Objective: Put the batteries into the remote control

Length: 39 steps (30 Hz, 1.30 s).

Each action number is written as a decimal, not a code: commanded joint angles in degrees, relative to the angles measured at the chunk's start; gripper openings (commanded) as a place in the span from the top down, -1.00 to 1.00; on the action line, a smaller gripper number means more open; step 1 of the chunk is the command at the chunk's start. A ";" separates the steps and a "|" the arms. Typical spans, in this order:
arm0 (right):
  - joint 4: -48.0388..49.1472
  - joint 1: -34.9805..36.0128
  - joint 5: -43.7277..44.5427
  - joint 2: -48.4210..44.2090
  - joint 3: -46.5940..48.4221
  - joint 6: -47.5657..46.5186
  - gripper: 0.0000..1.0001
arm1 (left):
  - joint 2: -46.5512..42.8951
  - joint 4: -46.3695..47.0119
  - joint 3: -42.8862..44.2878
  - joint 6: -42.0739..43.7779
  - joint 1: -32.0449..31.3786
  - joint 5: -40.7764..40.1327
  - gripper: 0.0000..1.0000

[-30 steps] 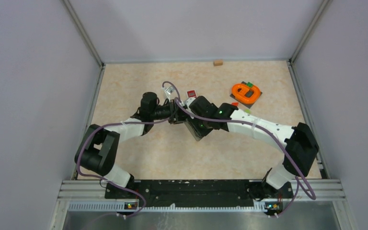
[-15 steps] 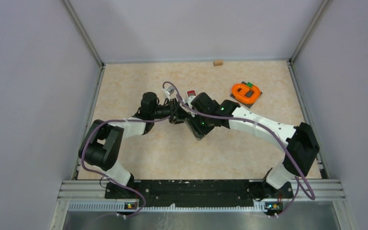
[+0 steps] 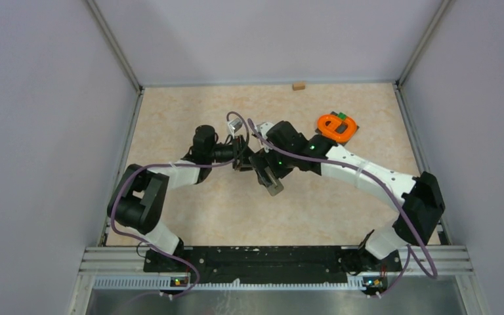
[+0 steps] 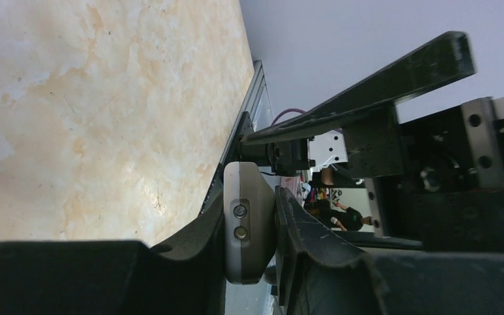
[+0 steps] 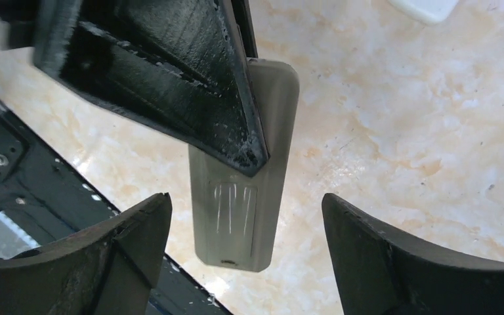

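Note:
The remote control is a slim grey bar with a ridged panel near its free end, held off the table. My left gripper is shut on its other end, and one of its black fingers crosses the right wrist view. My right gripper is open wide, its fingers standing on either side of the remote's free end without touching it. In the top view the remote slants toward the near side between the left gripper and the right gripper. The batteries are out of view.
An orange ring with a small green block lies on a dark plate at the back right. A small wooden block sits by the back wall. A white object lies on the table beyond the remote.
My right gripper has opened wide and let go of the remote, and its wrist has shifted slightly toward the back. The left gripper keeps its hold and has barely moved.

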 commanded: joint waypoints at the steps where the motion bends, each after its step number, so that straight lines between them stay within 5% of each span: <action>1: 4.98 -1.91 -1.39 -7.26 -1.16 4.26 -0.73 | -1.17 1.82 2.19 0.00 0.86 1.46 1.00; 8: 22.04 -11.57 -7.29 -20.86 -17.43 26.88 -0.74 | -2.68 2.97 1.79 -2.36 1.87 -1.53 1.00; 17: 42.68 -12.59 -8.04 -29.20 -35.94 53.10 -0.75 | -3.74 16.36 -0.18 -16.01 1.97 -8.29 1.00; 29: 50.93 -12.59 -4.81 -32.27 -40.11 57.59 -0.62 | -6.22 12.94 1.20 -16.11 1.92 -8.74 1.00; 39: 50.03 -12.59 -5.62 -29.59 -39.91 58.53 -0.24 | -7.08 13.26 1.87 -16.91 1.94 -9.36 1.00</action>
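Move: The remote hangs back and to the right from the left hand's fingers, its middle about 4 cm back, 3 cm right and 2 cm below that hand. From the right hand, open above it, the remote's middle is roughly 1 cm back, 1 cm left and 2 cm below. The red remote lies on the table about 14 cm ahead of the right hand, 1 cm to its left and some 14 cm down. The left hand keeps its pinch on the remote, carrying it about 3 cm forward, then 5–6 cm up. The wide-open right hand rises off the remote's back and swings right, dips, then climbs to finish some 6 cm higher and 3 cm right, its fingers rolled from steeply down to nearly level, forward-left; they then partly close around the free end, with contact not clear. ##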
